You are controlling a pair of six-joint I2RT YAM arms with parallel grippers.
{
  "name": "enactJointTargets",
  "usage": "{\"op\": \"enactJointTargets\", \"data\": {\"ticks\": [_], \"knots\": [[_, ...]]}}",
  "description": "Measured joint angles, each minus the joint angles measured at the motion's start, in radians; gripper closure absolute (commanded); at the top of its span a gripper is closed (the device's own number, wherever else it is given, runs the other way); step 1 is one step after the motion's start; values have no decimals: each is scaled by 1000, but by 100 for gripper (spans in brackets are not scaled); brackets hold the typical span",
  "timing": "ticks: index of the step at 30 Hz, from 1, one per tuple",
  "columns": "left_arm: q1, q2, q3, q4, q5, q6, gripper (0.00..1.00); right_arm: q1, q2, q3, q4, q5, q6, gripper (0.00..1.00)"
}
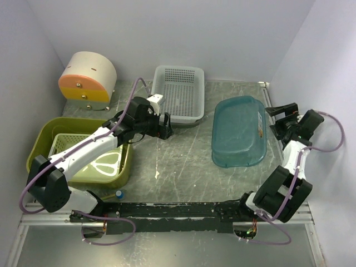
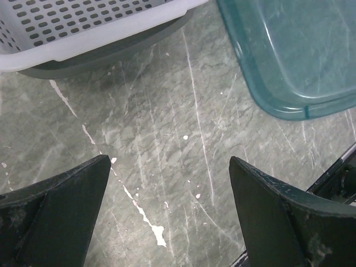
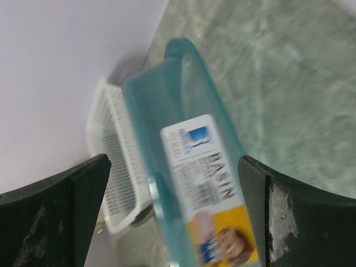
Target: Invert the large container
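The large container (image 1: 40, 140) is the teal bin at the right of the table; an olive-green tub is at the left of the table, standing upright with a pale green tray (image 1: 69, 142) inside it. My left arm reaches across it. My left gripper (image 1: 165, 129) (image 2: 169, 161) is open over bare table, past the tub's right side, with nothing between its fingers. My right gripper (image 1: 276, 119) (image 3: 173, 160) is open at the right edge of the teal bin (image 1: 239, 130) (image 3: 189, 167). The bin's labelled wall stands beyond the fingertips and touches neither finger.
A white slotted basket (image 1: 178, 89) (image 2: 83, 28) stands at the back centre. A round cream and orange object (image 1: 88, 80) sits at the back left. The teal bin's corner (image 2: 295, 50) shows in the left wrist view. Walls close in the back and both sides.
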Motion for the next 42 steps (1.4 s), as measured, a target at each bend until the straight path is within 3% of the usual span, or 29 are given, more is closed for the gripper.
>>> {"op": "enactJointTargets", "data": {"ticks": [8, 12, 20, 29, 36, 42], "knots": [[0, 10, 0, 11, 37, 0, 0, 103, -11, 142, -358, 389, -211, 0], [0, 12, 0, 12, 38, 0, 0, 221, -36, 159, -426, 515, -254, 0], [0, 12, 0, 12, 8, 4, 0, 709, -213, 61, -467, 588, -232, 0], [0, 16, 24, 0, -111, -23, 0, 1186, -212, -14, -622, 678, -42, 0], [0, 3, 1, 28, -198, -52, 0, 1228, -147, -112, -631, 748, 49, 0], [0, -60, -77, 78, -238, -52, 0, 1055, -86, -127, -598, 771, 0, 0]]}}
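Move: The large container's middle lies about 12 cm to the left of my empty right hand, 5 cm back and some 15 cm lower. Its near left corner is roughly 21 cm left and 16 cm back. The grey basket stands about 25 cm to the left of the container's middle and 15 cm farther out. From my left hand, the container is some 29 cm to the right, level with it in reach and 15 cm lower. I keep my right hand open and, after a small dip to the right, swing it some 30 cm left and back from the container's right side to its near left corner. Then I sink beside that corner, drifting back right, about 14 cm lower in all, tipping the fingers steeply down. My left hand eases about 4 cm left and forward, turning slightly counter-clockwise. ##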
